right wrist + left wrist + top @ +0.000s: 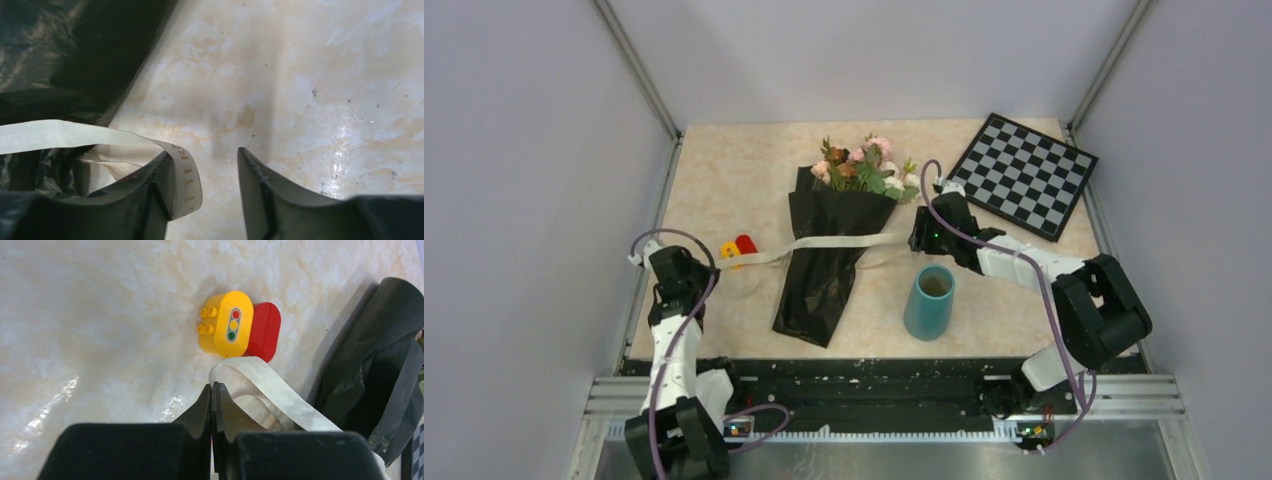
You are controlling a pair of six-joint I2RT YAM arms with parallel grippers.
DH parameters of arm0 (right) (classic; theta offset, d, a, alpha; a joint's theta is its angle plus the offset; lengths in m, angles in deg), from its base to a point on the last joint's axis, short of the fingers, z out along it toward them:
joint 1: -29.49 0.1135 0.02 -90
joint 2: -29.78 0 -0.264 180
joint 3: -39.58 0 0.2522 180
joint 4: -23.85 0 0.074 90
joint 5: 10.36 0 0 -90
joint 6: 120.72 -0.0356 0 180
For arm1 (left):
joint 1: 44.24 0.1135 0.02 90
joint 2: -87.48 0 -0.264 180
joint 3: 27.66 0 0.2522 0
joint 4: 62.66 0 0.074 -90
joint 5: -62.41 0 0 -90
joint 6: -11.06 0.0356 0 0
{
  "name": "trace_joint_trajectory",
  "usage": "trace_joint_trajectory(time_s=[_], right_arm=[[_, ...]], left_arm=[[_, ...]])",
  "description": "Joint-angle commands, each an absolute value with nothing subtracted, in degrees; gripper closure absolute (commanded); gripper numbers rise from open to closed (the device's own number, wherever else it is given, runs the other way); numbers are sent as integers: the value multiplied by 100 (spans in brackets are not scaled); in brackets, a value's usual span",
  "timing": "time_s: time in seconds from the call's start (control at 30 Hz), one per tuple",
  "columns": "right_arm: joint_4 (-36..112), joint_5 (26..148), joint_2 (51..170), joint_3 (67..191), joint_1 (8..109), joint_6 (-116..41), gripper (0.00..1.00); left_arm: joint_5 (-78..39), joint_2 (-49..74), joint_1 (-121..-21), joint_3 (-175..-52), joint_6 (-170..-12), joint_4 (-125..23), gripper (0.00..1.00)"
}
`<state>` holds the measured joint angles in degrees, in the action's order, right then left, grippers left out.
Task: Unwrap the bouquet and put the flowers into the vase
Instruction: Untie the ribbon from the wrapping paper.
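The bouquet lies in the middle of the table in glossy black paper, with the flowers at its far end. A cream ribbon runs across it from left to right. My left gripper is shut on the ribbon's left end, just short of a small toy. My right gripper stands open at the bouquet's right side. The ribbon's other end lies loose against its left finger. The teal vase stands upright just near of the right gripper.
A yellow-and-red toy block sits left of the bouquet, just beyond the left fingertips. A black-and-white checkerboard lies at the back right. Grey walls close in the table on three sides.
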<state>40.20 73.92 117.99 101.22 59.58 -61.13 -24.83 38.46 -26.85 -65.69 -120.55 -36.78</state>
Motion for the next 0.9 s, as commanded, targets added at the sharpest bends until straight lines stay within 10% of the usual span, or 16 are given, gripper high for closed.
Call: trace_joint_trajectory(time_s=[0.0,0.47,0.87], right_arm=[[3850,7518,11286,10168,5808,-5652,47],[3646,10030,11737,11165,6012,-4357,28],[3957,10291,12266,11875,6990,-3554,24]], left_arm=[[-2171,4005,-2143,-6630,-11901,-3527,100],[-1778,3909,-1783,-6855,-11571,-3419,96],[-46,3171,-1786,-7784,-10749,-2890,32]])
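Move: The ribbon band crossing the black wrapping has its middle about 20 cm left of the right gripper, some 2 cm farther out and slightly lower. The vase stands roughly 18 cm back and 3 cm to the right of that gripper; the flowers lie about 23 cm ahead and 12 cm left. From the left gripper, still pinching one ribbon tail, the band is about 30 cm right and 9 cm ahead, the yellow block about 8 cm ahead and 4 cm right, both lower. Let the ribbon end slip off the right gripper's left finger as it finishes opening, lift about 7 cm, then swing left some 13 cm and slightly back towards the band, turning about 45 degrees counter-clockwise. Meanwhile draw the left gripper's tail about 2.5 cm left and a little back, pause, then open to let it go and rise about 2 cm, easing back right. ##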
